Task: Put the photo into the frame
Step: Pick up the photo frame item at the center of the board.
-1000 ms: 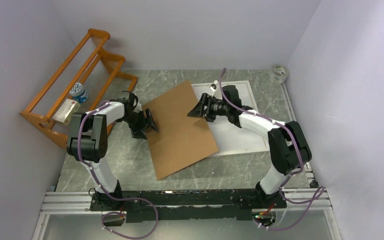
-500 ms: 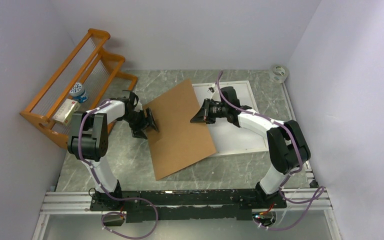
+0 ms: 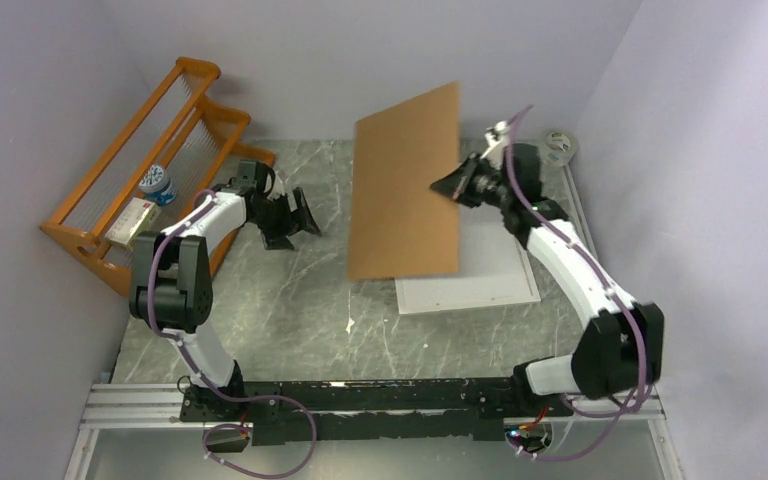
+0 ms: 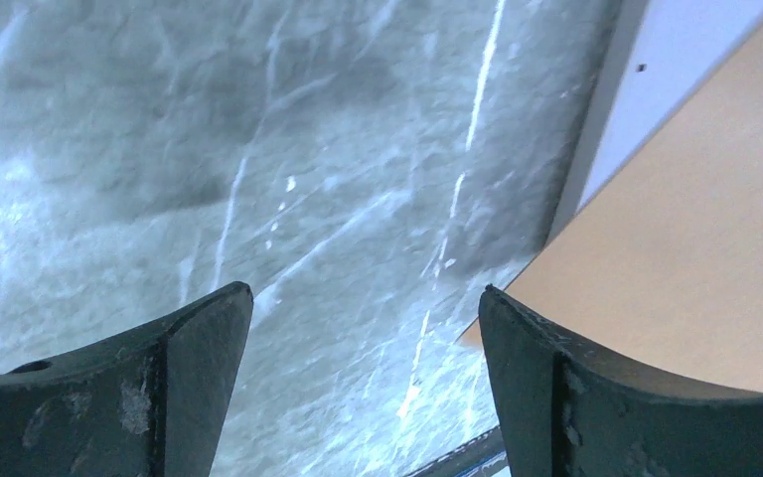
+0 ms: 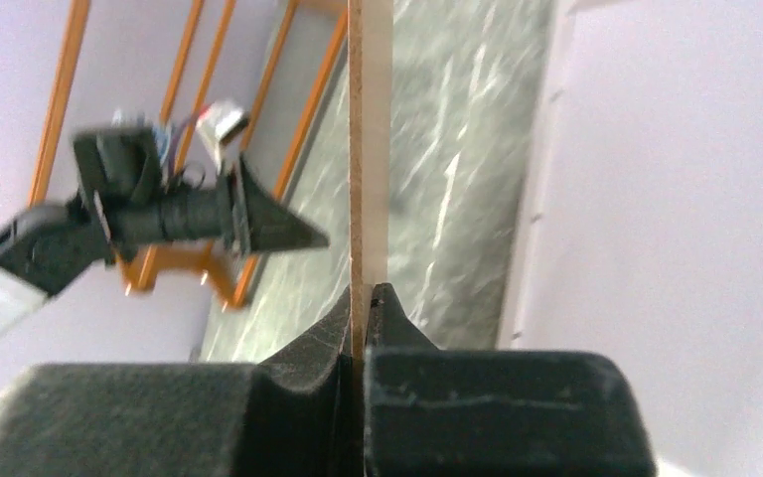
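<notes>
My right gripper (image 3: 447, 185) is shut on the right edge of a plain brown backing board (image 3: 405, 190) and holds it up off the table, tilted. In the right wrist view the board (image 5: 358, 149) runs edge-on straight out of the pinched right gripper (image 5: 361, 298). The white frame (image 3: 480, 280) lies flat on the table below the board, partly hidden by it; its edge (image 5: 541, 179) shows in the right wrist view. The photo is out of view. My left gripper (image 3: 295, 225) stands open and empty over bare table, left of the board (image 4: 695, 248), with only marble between its fingers (image 4: 199, 368).
An orange wooden rack (image 3: 130, 170) stands at the left wall with a small box (image 3: 132, 222) and a jar (image 3: 158, 185) in it. A tape roll (image 3: 558, 145) sits in the back right corner. Walls close in on three sides.
The right gripper shut on the board's right edge and lifted it from lying flat to raised and tilted. The left gripper opened wider and rose a little.
</notes>
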Motion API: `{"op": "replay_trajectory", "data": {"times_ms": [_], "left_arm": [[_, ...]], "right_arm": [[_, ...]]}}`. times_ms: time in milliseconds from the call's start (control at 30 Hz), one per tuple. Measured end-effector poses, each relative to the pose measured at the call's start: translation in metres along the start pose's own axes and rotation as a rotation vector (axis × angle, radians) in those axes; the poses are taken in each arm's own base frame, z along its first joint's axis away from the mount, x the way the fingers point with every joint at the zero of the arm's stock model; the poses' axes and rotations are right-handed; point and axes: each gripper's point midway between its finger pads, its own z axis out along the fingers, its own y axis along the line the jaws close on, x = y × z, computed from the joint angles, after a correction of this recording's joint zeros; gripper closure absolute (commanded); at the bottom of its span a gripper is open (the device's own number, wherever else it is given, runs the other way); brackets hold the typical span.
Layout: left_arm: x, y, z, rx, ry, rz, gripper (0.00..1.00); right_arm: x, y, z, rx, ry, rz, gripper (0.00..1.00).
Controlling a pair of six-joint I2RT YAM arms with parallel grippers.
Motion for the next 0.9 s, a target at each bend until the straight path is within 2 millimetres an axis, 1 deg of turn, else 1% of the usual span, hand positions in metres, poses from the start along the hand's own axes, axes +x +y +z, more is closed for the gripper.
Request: {"op": "replay_trajectory", "data": {"times_ms": [33,133,233,333,400,433,467,533,633,733,800,900], "left_arm": [[-0.004,-0.005,0.0,0.016,-0.012,0.007,0.11],[-0.008,-0.023,0.004,0.055,-0.016,0.027,0.14],[-0.01,-0.05,0.017,0.094,0.006,0.073,0.19],[-0.009,-0.086,0.041,0.136,0.042,0.128,0.23],[-0.004,-0.106,0.06,0.155,0.067,0.156,0.26],[-0.003,-0.111,0.068,0.159,0.077,0.162,0.28],[0.003,-0.118,0.074,0.164,0.09,0.177,0.29],[0.011,-0.13,0.089,0.161,0.115,0.199,0.33],[0.02,-0.144,0.111,0.145,0.127,0.226,0.39],[0.027,-0.146,0.125,0.102,0.128,0.235,0.44],[0.03,-0.144,0.133,0.067,0.126,0.235,0.45],[0.031,-0.149,0.138,0.036,0.112,0.239,0.47]], "right_arm": [[-0.019,-0.003,-0.014,0.037,-0.071,-0.016,1.0],[-0.059,-0.009,-0.052,0.142,-0.254,-0.064,1.0],[-0.082,-0.01,-0.089,0.247,-0.402,-0.104,1.0],[-0.095,-0.009,-0.125,0.341,-0.526,-0.119,1.0],[-0.1,-0.01,-0.145,0.396,-0.592,-0.114,1.0],[-0.102,-0.012,-0.153,0.421,-0.617,-0.11,1.0],[-0.102,-0.013,-0.162,0.446,-0.64,-0.106,1.0],[-0.102,-0.019,-0.176,0.502,-0.675,-0.095,1.0],[-0.098,-0.027,-0.19,0.569,-0.695,-0.081,1.0],[-0.092,-0.034,-0.199,0.619,-0.696,-0.072,1.0],[-0.088,-0.037,-0.204,0.64,-0.694,-0.068,1.0],[-0.084,-0.041,-0.21,0.668,-0.692,-0.061,1.0]]}}
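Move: Some 21 cm to the left hand's right, about 3 cm farther out and 6 cm below it, lies the frame's left rim; the frame's middle is roughly 38 cm to its right and also 3 cm ahead. The right hand, holding the brown board, is being taken towards the frame's right rim, about 23 cm right, 4 cm ahead and 23 cm below. From that hand the left rim is 10 cm left and 2 ahead, the tape roll 33 right and 27 ahead. Swinging the brown board aside, the right hand keeps its pinch and travels about 20 cm right over the frame, rising some 10 cm and easing back, while turning roughly 50 degrees clockwise. Meanwhile the left hand crosses right to the frame's left rim, first lifting slightly, then sinking, its fingers narrowing to about half open above the rim. ##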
